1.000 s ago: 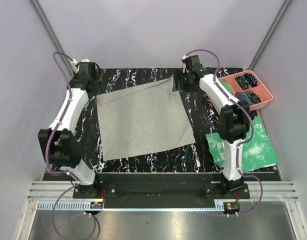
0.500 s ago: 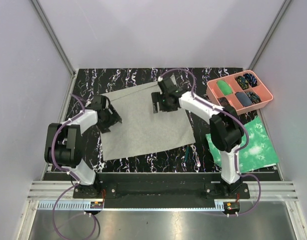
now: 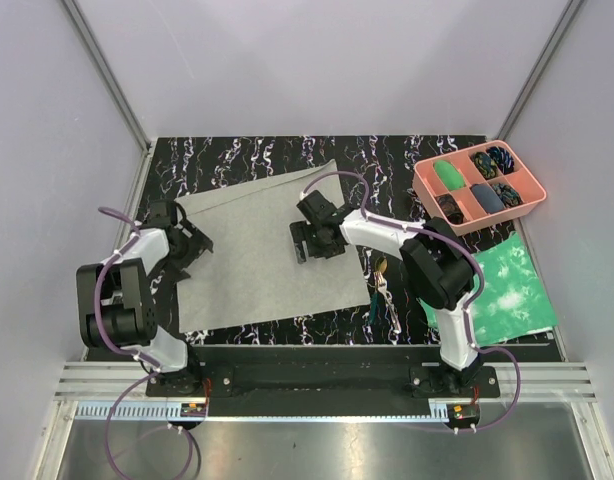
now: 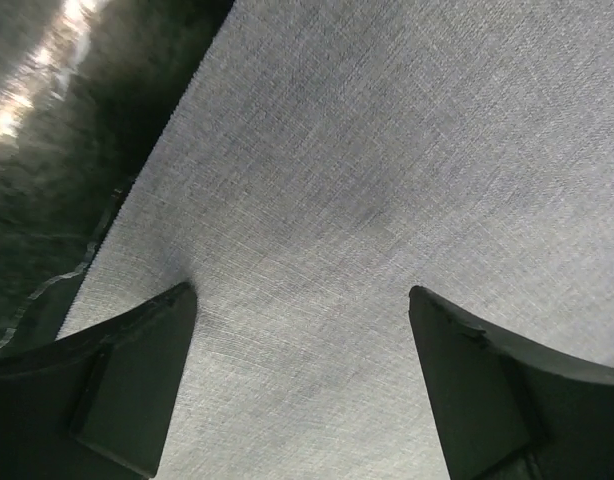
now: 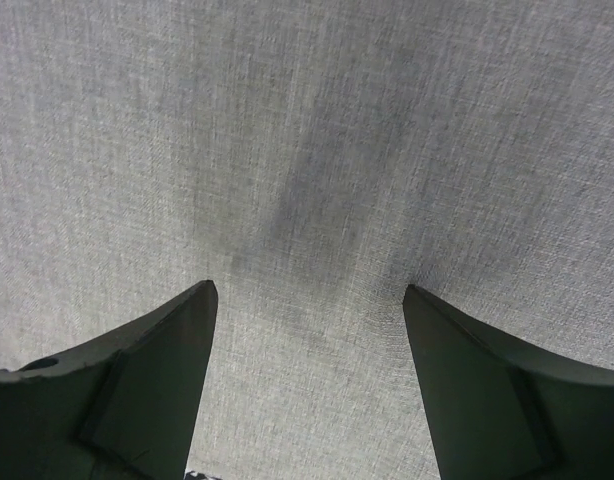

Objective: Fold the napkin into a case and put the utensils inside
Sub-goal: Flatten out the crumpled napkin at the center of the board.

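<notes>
The plain grey napkin (image 3: 262,250) lies folded over once in two layers on the black marbled mat (image 3: 287,150). No case is in view. My left gripper (image 3: 190,246) is open at the napkin's left edge, its fingertips down on the cloth (image 4: 317,150). Open too, my right gripper (image 3: 311,242) rests its tips on the right part of the napkin (image 5: 307,120). Nothing sits between the fingers of my left gripper (image 4: 302,292) or my right gripper (image 5: 309,288). The utensils (image 3: 378,288) lie on the mat just right of the napkin, close to the right arm.
A pink compartmented tray (image 3: 532,191) with small dark and green items stands at the far right. A green-and-white mottled sheet (image 3: 509,292) lies at the near right. Grey walls close in both sides and the back.
Both arms have swung in from the far corners and come down onto the napkin. The napkin has slid left, and more of the utensils now shows beside it.
</notes>
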{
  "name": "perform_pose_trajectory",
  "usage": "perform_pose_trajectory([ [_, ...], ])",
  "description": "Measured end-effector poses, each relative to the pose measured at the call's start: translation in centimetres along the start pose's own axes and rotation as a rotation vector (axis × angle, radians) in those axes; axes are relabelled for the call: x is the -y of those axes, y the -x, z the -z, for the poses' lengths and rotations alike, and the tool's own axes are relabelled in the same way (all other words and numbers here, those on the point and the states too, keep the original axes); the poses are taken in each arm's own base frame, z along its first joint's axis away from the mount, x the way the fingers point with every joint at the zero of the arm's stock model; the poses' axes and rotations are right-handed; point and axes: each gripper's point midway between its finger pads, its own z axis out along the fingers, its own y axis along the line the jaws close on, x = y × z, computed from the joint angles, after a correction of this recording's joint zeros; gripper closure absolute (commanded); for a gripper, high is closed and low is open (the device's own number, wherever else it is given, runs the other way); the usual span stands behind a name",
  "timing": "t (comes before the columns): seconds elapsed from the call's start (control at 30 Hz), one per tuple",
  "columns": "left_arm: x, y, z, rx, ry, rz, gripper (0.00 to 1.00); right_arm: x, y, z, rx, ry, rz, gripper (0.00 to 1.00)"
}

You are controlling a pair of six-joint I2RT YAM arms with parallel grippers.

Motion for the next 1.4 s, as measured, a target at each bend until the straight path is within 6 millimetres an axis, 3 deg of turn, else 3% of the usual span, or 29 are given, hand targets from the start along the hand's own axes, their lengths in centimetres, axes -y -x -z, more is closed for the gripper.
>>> perform_pose_trajectory([
  [0.1, 0.1, 0.3, 0.6, -0.013, -0.003, -0.038, 0.25, -1.1, -0.2, -0.1, 0.011, 0.030, -0.014, 0.15],
  [0.17, 1.2, 0.5, 1.1, -0.018, -0.055, -0.063, 0.37, -1.3, -0.4, 0.1, 0.017, 0.048, -0.032, 0.15],
  [0.2, 2.0, 0.8, 1.5, -0.012, -0.089, -0.078, 0.48, -1.3, -0.5, 0.2, 0.020, 0.053, -0.038, 0.15],
  [0.3, 4.0, 2.5, 2.4, 0.041, -0.158, -0.100, 0.63, -1.4, -0.8, 0.3, 0.026, 0.064, -0.051, 0.15],
  [0.43, 6.4, 5.8, 3.1, 0.126, -0.200, -0.100, 0.71, -1.4, -0.8, 0.3, 0.027, 0.065, -0.052, 0.15],
  [0.53, 8.6, 8.7, 2.3, 0.170, -0.216, -0.102, 0.75, -1.4, -0.8, 0.3, 0.027, 0.066, -0.052, 0.15],
  [0.67, 10.2, 10.8, -0.4, 0.173, -0.221, -0.107, 0.79, -1.7, -0.6, 0.3, 0.036, 0.086, -0.051, 0.15],
  [0.83, 10.3, 10.7, -4.4, 0.130, -0.208, -0.095, 0.79, -2.1, -0.5, 0.1, 0.045, 0.107, -0.050, 0.15],
  [1.13, 10.8, 11.9, -7.2, 0.128, -0.203, -0.037, 0.76, -2.4, -0.4, 0.1, 0.074, 0.136, -0.049, 0.16],
  [1.23, 11.8, 14.1, -8.1, 0.141, -0.224, 0.016, 0.75, -2.4, -0.5, 0.2, 0.086, 0.150, -0.049, 0.16],
  [1.4, 14.3, 19.8, -10.2, 0.193, -0.267, 0.124, 0.76, -2.4, -0.8, 0.4, 0.096, 0.166, -0.051, 0.16],
])
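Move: The napkin's far-left corner is about 20 cm ahead of the left hand and 8 cm to its left, roughly 1 cm lower; the near-left corner is some 20 cm straight back. The napkin's middle lies about 8 cm left of the spread right fingers and 3 cm farther out. Its near-right corner is roughly 12 cm back and 16 cm right of the right hand, the utensils 11 cm back and 19 cm right. Lift the left gripper off the cloth and hop it about 15 cm forward in a low arc, closing the wide-open fingers nearly shut. Set the tips down by the far edge and sweep 10 cm forward and slightly left towards the far-left corner, tilting them forward. Keep the spread right fingers on the napkin, letting them drift and tilt slightly. ##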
